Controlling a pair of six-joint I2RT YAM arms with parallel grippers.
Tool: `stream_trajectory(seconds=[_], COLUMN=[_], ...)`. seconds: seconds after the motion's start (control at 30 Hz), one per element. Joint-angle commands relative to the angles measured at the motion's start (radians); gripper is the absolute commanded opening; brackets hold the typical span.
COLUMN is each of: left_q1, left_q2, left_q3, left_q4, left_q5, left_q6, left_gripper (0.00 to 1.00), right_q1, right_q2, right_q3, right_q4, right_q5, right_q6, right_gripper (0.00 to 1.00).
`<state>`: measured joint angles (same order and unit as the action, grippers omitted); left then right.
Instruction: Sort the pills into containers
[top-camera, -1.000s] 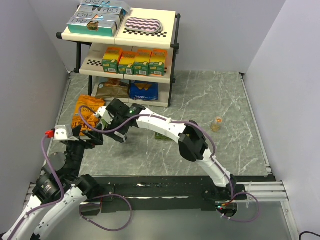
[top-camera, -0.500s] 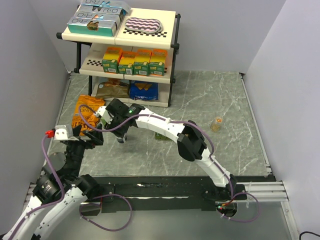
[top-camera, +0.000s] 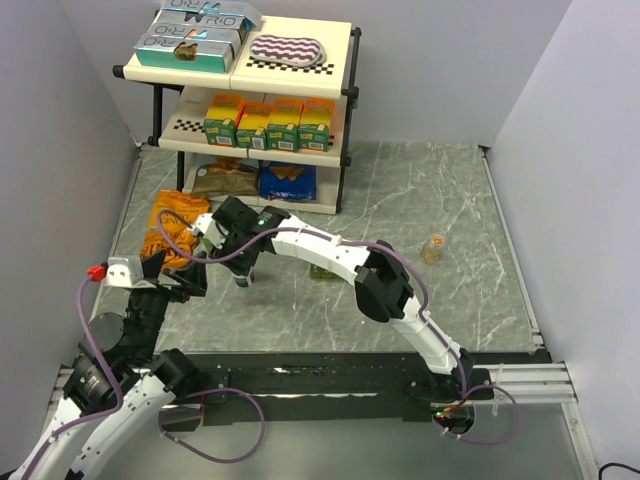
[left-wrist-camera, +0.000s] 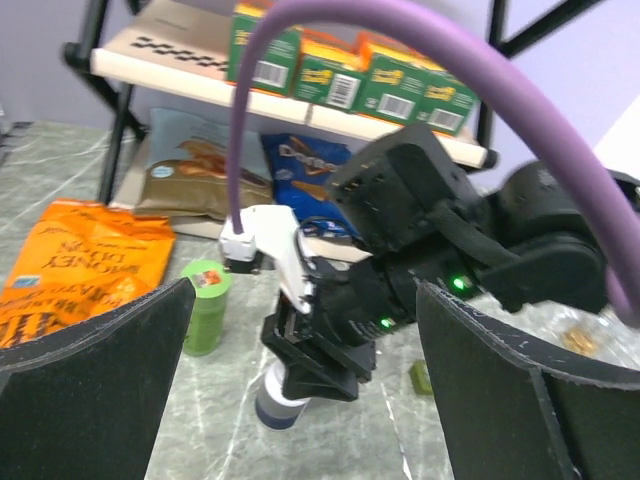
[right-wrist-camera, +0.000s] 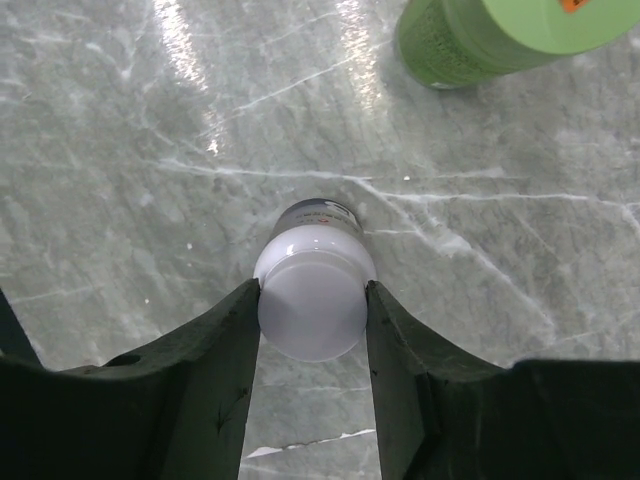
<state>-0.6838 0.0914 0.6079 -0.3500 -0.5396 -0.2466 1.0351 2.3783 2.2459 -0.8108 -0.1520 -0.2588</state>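
A white-capped pill bottle (right-wrist-camera: 313, 300) stands upright on the marble floor, and my right gripper (right-wrist-camera: 312, 318) is shut on its cap from above, one finger against each side. In the left wrist view the same bottle (left-wrist-camera: 278, 402) shows under the right gripper (left-wrist-camera: 318, 372). My left gripper (left-wrist-camera: 300, 310) hovers open to the left, facing it, with nothing between its fingers. A green bottle (left-wrist-camera: 206, 304) stands just beyond. Only an olive-green end of the containers (top-camera: 322, 271) peeks out beside the right arm. A small clear jar with yellow-orange contents (top-camera: 433, 248) sits far right.
A three-level rack (top-camera: 348, 95) stands at the back with juice cartons (top-camera: 268, 122) and boxes on it, and snack bags (top-camera: 258, 180) lie on its lowest shelf. An orange chip bag (top-camera: 172, 222) lies left of the right gripper. Grey walls close in both sides.
The right gripper's jaws have closed onto the white bottle cap. The left arm has shifted slightly toward the near edge and stays open.
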Motion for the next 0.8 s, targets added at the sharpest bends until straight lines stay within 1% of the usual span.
stream_trajectory(seconds=[0.0,0.03,0.1,0.13,0.17,0.23,0.27,0.3,0.33,0.37,0.4,0.43,0.47,0.5,0.53,0.57,0.63,0.67,0.7,0.73,0.77], left_q1=[0.004,0.004,0.004,0.004,0.004,0.004,0.004,0.004,0.004,0.004,0.004,0.004,0.003,0.001,-0.008,-0.020,-0.088,-0.120,-0.197,-0.238,-0.273], left_q2=[0.008,0.014,0.022,0.030,0.037,0.071,0.088,0.112,0.173,0.217,0.263,0.360,0.410,0.454,0.529,0.559,0.619,0.629,0.646,0.656,0.669], left_q3=[-0.011,-0.011,-0.013,-0.019,-0.020,-0.028,-0.028,-0.030,-0.037,-0.036,-0.021,-0.013,-0.007,0.009,0.013,0.019,0.021,0.012,-0.011,-0.031,-0.048], left_q4=[0.049,0.052,0.059,0.071,0.080,0.109,0.115,0.127,0.155,0.163,0.167,0.181,0.199,0.216,0.236,0.293,0.342,0.421,0.462,0.497,0.572], left_q5=[0.101,0.134,0.177,0.208,0.274,0.352,0.422,0.452,0.487,0.560,0.591,0.628,0.697,0.734,0.766,0.785,0.803,0.796,0.759,0.723,0.683], left_q6=[0.030,0.032,0.036,0.041,0.043,0.052,0.053,0.058,0.070,0.070,0.067,0.063,0.063,0.060,0.064,0.072,0.139,0.185,0.307,0.363,0.412], left_gripper=[0.99,1.00,0.99,1.00,1.00,0.99,0.99,0.99,0.99,0.99,0.99,0.99,0.99,0.99,0.99,0.99,0.99,0.99,1.00,0.99,0.99], right_q1=[-0.030,-0.039,-0.067,-0.076,-0.101,-0.125,-0.159,-0.176,-0.196,-0.234,-0.260,-0.280,-0.300,-0.341,-0.357,-0.375,-0.415,-0.426,-0.444,-0.454,-0.463], right_q2=[-0.069,-0.120,-0.175,-0.235,-0.269,-0.368,-0.404,-0.469,-0.503,-0.537,-0.601,-0.634,-0.663,-0.720,-0.746,-0.769,-0.835,-0.875,-0.890,-0.906,-0.933], right_q3=[-0.006,-0.023,-0.084,-0.109,-0.135,-0.233,-0.268,-0.332,-0.370,-0.441,-0.475,-0.512,-0.582,-0.617,-0.649,-0.707,-0.761,-0.807,-0.825,-0.841,-0.867], right_q4=[-0.057,-0.060,-0.064,-0.064,-0.064,-0.057,-0.056,-0.060,-0.056,-0.050,-0.050,-0.044,-0.036,-0.019,-0.013,-0.004,0.024,0.033,0.048,0.055,0.064], right_q5=[-0.082,-0.131,-0.173,-0.214,-0.237,-0.286,-0.334,-0.360,-0.382,-0.427,-0.458,-0.489,-0.526,-0.552,-0.570,-0.584,-0.627,-0.636,-0.655,-0.669,-0.678], right_q6=[-0.020,-0.026,-0.051,-0.066,-0.077,-0.102,-0.111,-0.125,-0.134,-0.138,-0.146,-0.151,-0.145,-0.139,-0.131,-0.123,-0.106,-0.102,-0.093,-0.088,-0.080], right_gripper=[0.15,0.14,0.13,0.13,0.12,0.11,0.10,0.10,0.10,0.10,0.10,0.10,0.10,0.09,0.09,0.09,0.09,0.08,0.08,0.08,0.08])
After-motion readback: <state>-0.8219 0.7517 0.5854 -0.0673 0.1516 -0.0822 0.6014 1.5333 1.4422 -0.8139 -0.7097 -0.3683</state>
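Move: The white pill bottle, already gripped by the cap in the right hand, stands about 11 cm ahead of the left hand, 7 cm to its right and 24 cm below it. The green pill organizer it is carried towards lies roughly 29 cm right of the right hand, about 1 cm farther out and 5 cm lower. From the right hand, the green container is some 8 cm ahead and 8 cm left, the orange bag about 12 cm ahead and 19 cm left. The white bottle leaves the table in the right hand's unchanged grip on its cap, carried about 21 cm right towards the organizer and some 12 cm up, the wrist rolling its left side slightly up. Meanwhile the left hand, empty and wide open, sweeps about 20 cm right and then sinks, turning clockwise and rolling its left side up, to close in on the bottle. ##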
